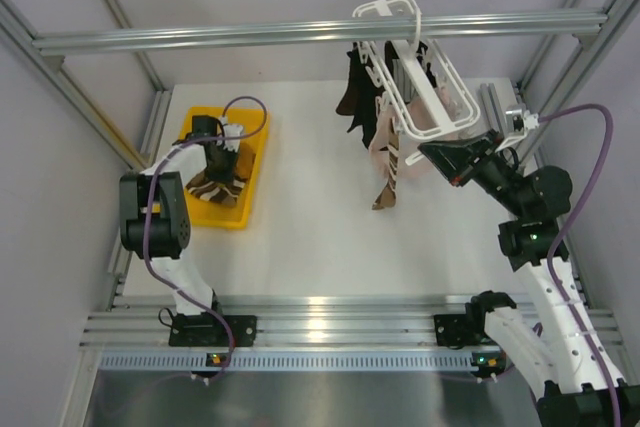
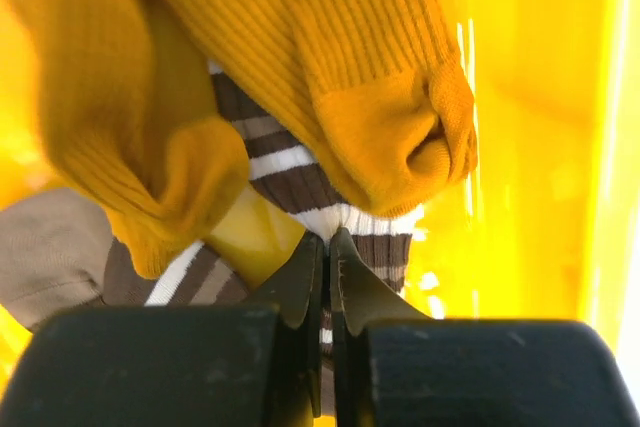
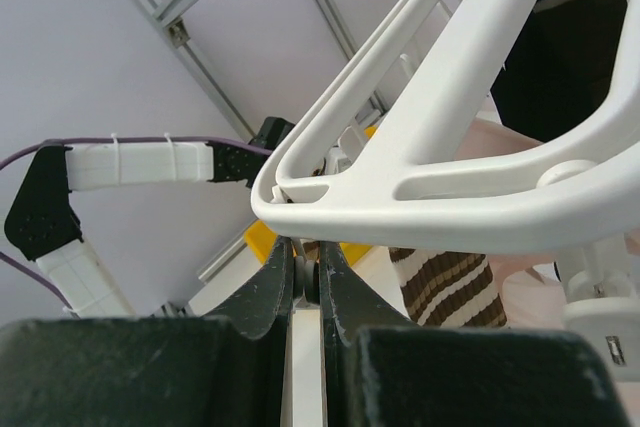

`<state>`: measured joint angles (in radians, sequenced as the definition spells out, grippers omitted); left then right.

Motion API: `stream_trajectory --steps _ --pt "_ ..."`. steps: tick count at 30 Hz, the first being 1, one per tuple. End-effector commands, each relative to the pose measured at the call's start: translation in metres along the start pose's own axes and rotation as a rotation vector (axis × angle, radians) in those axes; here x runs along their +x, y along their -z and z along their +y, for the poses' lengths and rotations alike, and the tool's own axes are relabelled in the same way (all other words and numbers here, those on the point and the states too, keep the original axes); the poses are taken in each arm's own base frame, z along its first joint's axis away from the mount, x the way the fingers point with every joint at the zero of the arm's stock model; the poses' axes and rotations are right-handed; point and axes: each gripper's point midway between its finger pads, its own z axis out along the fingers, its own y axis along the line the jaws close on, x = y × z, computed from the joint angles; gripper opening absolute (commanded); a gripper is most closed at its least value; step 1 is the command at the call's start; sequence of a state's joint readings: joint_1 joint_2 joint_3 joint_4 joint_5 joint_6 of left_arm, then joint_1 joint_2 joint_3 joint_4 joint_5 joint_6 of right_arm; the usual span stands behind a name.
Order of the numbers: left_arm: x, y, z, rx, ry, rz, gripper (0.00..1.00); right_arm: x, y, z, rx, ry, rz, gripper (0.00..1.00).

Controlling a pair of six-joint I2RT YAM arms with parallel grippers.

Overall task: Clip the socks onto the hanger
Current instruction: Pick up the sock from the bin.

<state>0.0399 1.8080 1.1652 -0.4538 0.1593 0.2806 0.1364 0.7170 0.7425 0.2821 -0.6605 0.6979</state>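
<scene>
In the yellow tray my left gripper reaches down and is shut on a white stripe of a brown striped sock. Its fingertips pinch the fabric. A mustard sock lies over that sock. The white hanger hangs from the aluminium bar. A dark sock, a pale pink sock and a brown striped sock dangle from it. Under the hanger's frame, my right gripper is shut on a white clip.
The beige end of a striped sock lies in the tray. In the right wrist view the left arm and a corner of the yellow tray show beyond the hanger. Aluminium posts frame the white table.
</scene>
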Motion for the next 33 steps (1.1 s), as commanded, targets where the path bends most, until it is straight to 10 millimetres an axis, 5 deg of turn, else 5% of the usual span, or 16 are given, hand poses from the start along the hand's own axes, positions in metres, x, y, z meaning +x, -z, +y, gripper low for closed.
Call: stream_trajectory --steps 1,3,6,14,18,22,26,28,29,33 --pt "-0.045 0.017 0.02 -0.056 -0.027 -0.076 0.0 -0.018 -0.003 0.015 -0.035 0.06 -0.031 0.0" --pt "-0.059 0.032 0.025 -0.06 -0.044 -0.099 0.0 -0.019 -0.003 0.016 -0.036 0.065 -0.03 0.0" --pt "-0.054 0.052 0.027 -0.036 -0.088 -0.077 0.0 -0.02 -0.002 0.018 -0.037 0.074 -0.031 0.0" --pt "0.005 0.084 0.009 0.156 -0.245 0.077 0.0 -0.019 -0.001 0.019 -0.045 0.073 -0.028 0.0" --pt "0.043 0.073 0.003 0.231 -0.307 0.145 0.0 -0.018 -0.002 0.018 -0.046 0.07 -0.026 0.0" --pt "0.052 0.056 0.003 0.253 -0.278 0.14 0.0 -0.018 -0.002 0.017 -0.044 0.069 -0.028 0.0" --pt "0.012 0.05 0.004 0.253 -0.166 0.04 0.0 -0.017 -0.004 0.016 -0.046 0.065 -0.025 0.0" --pt "-0.027 0.053 0.014 0.217 -0.131 -0.061 0.0 -0.018 -0.004 0.016 -0.045 0.066 -0.026 0.0" --pt "-0.052 0.06 0.021 0.193 -0.133 -0.119 0.0 -0.018 -0.004 0.016 -0.044 0.064 -0.027 0.0" --pt "-0.09 0.084 0.022 0.206 -0.136 -0.216 0.0 -0.019 -0.004 0.018 -0.046 0.071 -0.027 0.0"
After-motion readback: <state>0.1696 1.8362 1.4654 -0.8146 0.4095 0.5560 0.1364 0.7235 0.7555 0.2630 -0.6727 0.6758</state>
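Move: The left hand's fingers are already shut on the striped sock low in the yellow bin; the sock's middle lies about 2 cm back and 2 cm left of the pinch, roughly 1 cm below it. The ochre sock overlaps the striped one about 5 cm straight ahead, at nearly the same height. The bin's right wall runs some 8 cm to the right, level with the hand. From the right hand the striped sock is about 13 cm ahead, 46 cm left and 35 cm lower. Keeping its pinch on the striped sock, the left hand swings it over the bin: first forward and up about 4 cm each way, still rising a little as it reverses, then back some 10 cm while drifting left and dipping again. The wrist turns some 15 degrees clockwise on the backward stroke, its tips swinging steeper down, and then the hand sweeps forward again about 8 cm and up, to end some 6 cm higher than it began, fingers still shut. ##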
